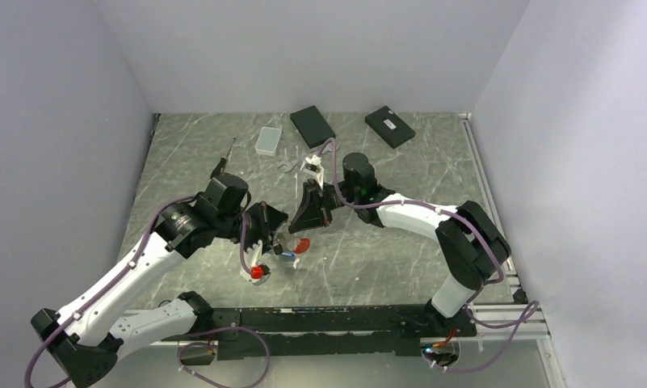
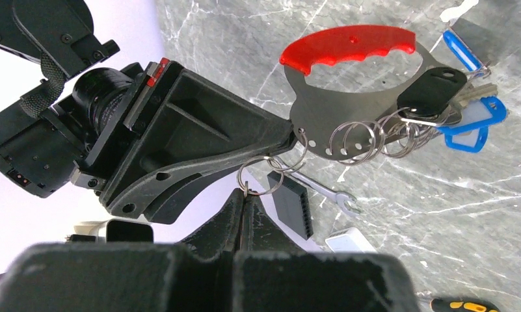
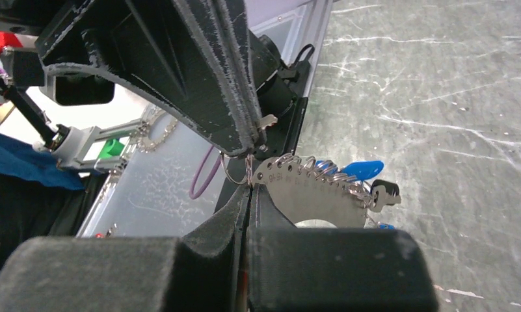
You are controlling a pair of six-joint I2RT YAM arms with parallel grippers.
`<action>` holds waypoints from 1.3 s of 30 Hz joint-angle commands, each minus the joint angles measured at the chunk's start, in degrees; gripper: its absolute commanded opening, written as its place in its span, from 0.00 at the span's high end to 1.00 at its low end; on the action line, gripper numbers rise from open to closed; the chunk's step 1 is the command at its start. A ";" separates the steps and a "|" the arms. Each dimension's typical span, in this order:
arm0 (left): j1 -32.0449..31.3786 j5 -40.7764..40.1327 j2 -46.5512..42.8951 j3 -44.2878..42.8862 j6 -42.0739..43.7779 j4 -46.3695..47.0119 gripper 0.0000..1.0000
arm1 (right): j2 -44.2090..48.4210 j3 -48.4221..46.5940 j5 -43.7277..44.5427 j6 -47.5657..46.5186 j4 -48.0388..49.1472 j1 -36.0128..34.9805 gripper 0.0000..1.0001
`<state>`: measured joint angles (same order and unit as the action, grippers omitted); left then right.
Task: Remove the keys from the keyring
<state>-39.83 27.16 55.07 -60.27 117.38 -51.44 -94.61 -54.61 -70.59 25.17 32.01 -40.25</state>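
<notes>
The keyring (image 2: 322, 127) is a grey metal plate with a red grip and a row of holes; it hangs between both grippers well above the table. Several split rings on it carry the keys (image 2: 471, 123), which have blue heads, and one black-headed key (image 2: 433, 91). My left gripper (image 2: 246, 195) is shut on a small split ring (image 2: 268, 188) hanging from the plate's end. My right gripper (image 3: 250, 188) is shut on that same end of the keyring (image 3: 309, 192), its tips almost meeting the left's. The top view shows the left gripper (image 1: 278, 240), the right gripper (image 1: 297, 233) and the keyring's red grip (image 1: 302, 246).
A silver wrench (image 2: 322, 192), a black comb-like block (image 2: 290, 205) and a white box (image 2: 348, 240) lie on the table beyond. At the back lie a white box (image 1: 268, 140), two black boxes (image 1: 312, 125) (image 1: 389, 126) and a screwdriver (image 1: 223, 158).
</notes>
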 commanded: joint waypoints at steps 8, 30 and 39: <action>-0.27 6.70 1.30 -2.63 3.68 9.07 1.00 | 2.02 0.38 -6.31 3.77 12.54 -1.90 1.00; -0.37 6.36 -0.84 -2.39 5.00 6.89 1.00 | 4.14 -1.22 -6.18 -7.25 -4.21 3.56 0.47; -0.34 4.18 1.62 -4.31 6.13 3.28 1.00 | 6.63 -12.68 -0.09 -32.41 -42.03 5.23 0.27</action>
<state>-39.99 30.39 55.99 -61.01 117.27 -47.46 -91.48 -60.45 -74.28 7.55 8.62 -34.96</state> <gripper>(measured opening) 0.012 0.724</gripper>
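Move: The second split ring, threaded through the plate's corner hole, is in the right fingertips, roughly 3 cm back, 1 cm right and 3 cm below the left hand. The left-held ring linked to it sits about 3 cm ahead, 1 cm left and 3 cm above the right hand. From the right hand, the red-handled plate's middle is some 2 cm back, 1 cm right and 6 cm down, its keys about 1 cm back, 1 cm left and 10 cm down. The second ring is drawn back and up about 3 cm by the right hand, fingers still shut and wrist turning some 10 degrees. Then the right fingers open wide and let go of it, the hand sinking a little as it heads forward and off to the right. The left keeps its pinch on the linked ring, easing about 1.5 cm right and as much up. ##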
